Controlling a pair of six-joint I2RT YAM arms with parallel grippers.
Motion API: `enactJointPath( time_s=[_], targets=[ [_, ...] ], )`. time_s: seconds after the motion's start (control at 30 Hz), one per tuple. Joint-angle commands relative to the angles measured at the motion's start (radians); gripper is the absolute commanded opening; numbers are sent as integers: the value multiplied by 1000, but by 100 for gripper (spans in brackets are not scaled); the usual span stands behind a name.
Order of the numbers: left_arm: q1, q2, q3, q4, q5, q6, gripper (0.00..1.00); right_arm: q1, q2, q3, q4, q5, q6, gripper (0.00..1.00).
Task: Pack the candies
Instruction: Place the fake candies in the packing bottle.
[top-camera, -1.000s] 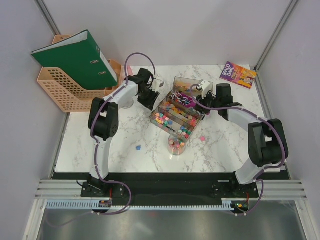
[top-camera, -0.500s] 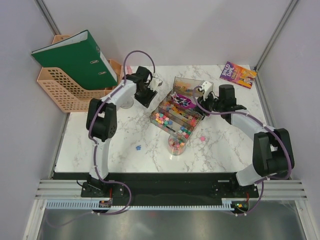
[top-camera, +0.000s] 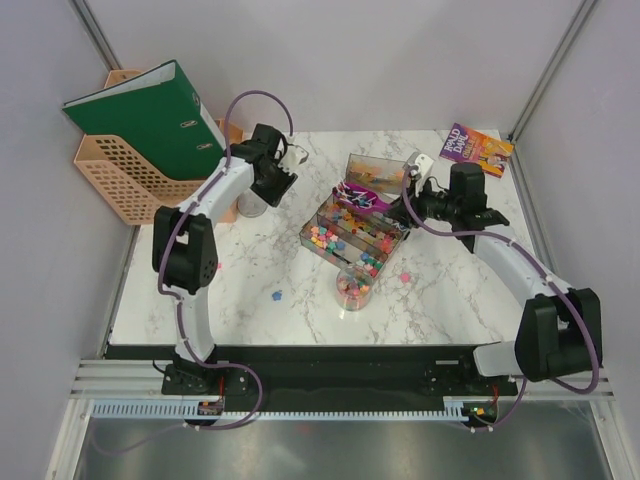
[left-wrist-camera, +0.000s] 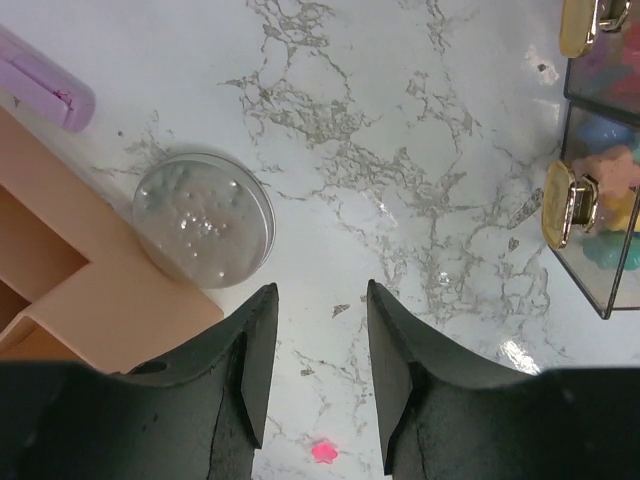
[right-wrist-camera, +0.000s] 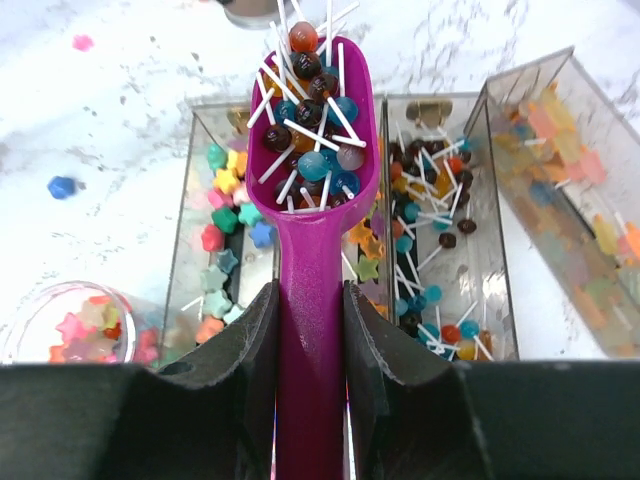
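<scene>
The candies are tiny coloured stars and small lollipops. Star candies (right-wrist-camera: 225, 240) and lollipops (right-wrist-camera: 440, 240) fill the clear trays (top-camera: 352, 235). More candies lie in the small round jar (top-camera: 353, 287). My right gripper (right-wrist-camera: 310, 290) is shut on the handle of the purple scoop (right-wrist-camera: 312, 130), whose bowl, heaped with lollipops, hangs over the trays. In the top view the right gripper (top-camera: 412, 200) holds the scoop (top-camera: 358, 194) above the trays' far end. My left gripper (left-wrist-camera: 320, 290) is open and empty over bare marble, left of the trays (left-wrist-camera: 600, 200).
A clear round lid (left-wrist-camera: 203, 232) lies against the peach organiser (top-camera: 120, 175), which holds a green binder (top-camera: 150, 115). Loose candies lie on the marble: one blue (top-camera: 276, 295), one pink (top-camera: 405, 277), another pink (left-wrist-camera: 323, 452). A book (top-camera: 475, 150) sits far right.
My left arm has swung left, away from the trays toward the organiser. My right arm has risen, carrying the scoop with it over the trays.
</scene>
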Motion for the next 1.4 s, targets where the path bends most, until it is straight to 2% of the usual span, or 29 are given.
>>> enactJointPath(
  time_s=[0.0, 0.13, 0.27, 0.47, 0.57, 0.7, 0.73, 0.9, 1.2, 1.37],
  targets=[
    [-1, -75, -29, -12, -22, 46, 48, -8, -82, 38, 58, -103, 47, 0],
    [7, -95, -44, -13, -27, 46, 47, -15, -157, 7, 113, -129, 105, 0],
    [19, -107, -53, -10, -27, 37, 47, -32, -232, -8, 88, -166, 98, 0],
    [49, -116, -55, 2, -67, 37, 47, -84, -334, 3, -82, -264, 9, 0],
    [62, -127, -50, 5, -68, 40, 47, -124, -367, 30, -224, -305, -91, 0],
    [66, -129, -50, 10, -76, 37, 47, -166, -390, 70, -495, -356, -246, 0],
    [68, -129, -53, 11, -76, 37, 47, -167, -395, 81, -546, -359, -326, 0],
    [66, -135, -56, 11, -76, 37, 47, -167, -429, 85, -816, -370, -510, 0],
    [66, -126, -52, 22, -65, 27, 47, -167, -432, 84, -1060, -311, -740, 0],
    [66, -127, -53, 26, -65, 20, 47, -167, -400, 93, -1137, -285, -815, 0]
  ],
)
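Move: The packing bottle lies about 16 cm back and 11 cm left of the right gripper, whose hand point is some 14 cm above its middle; the gripper already holds the loaded purple scoop. The star compartment is roughly 13 cm left and 3 cm back of the hand, and the lollipop compartment about 6 cm ahead and 5 cm left. From the left gripper, the bottle is some 22 cm back and 17 cm right. Keep the right gripper shut on the scoop's handle and draw it back about 18 cm off the candy boxes, drifting a little right, to bring the scoop head towards the bottle; rise some 10 cm first, then sink most of that again while swinging the scoop about 20 degrees counter-clockwise. Ease the empty left gripper 5 cm left, towards the round lid. ##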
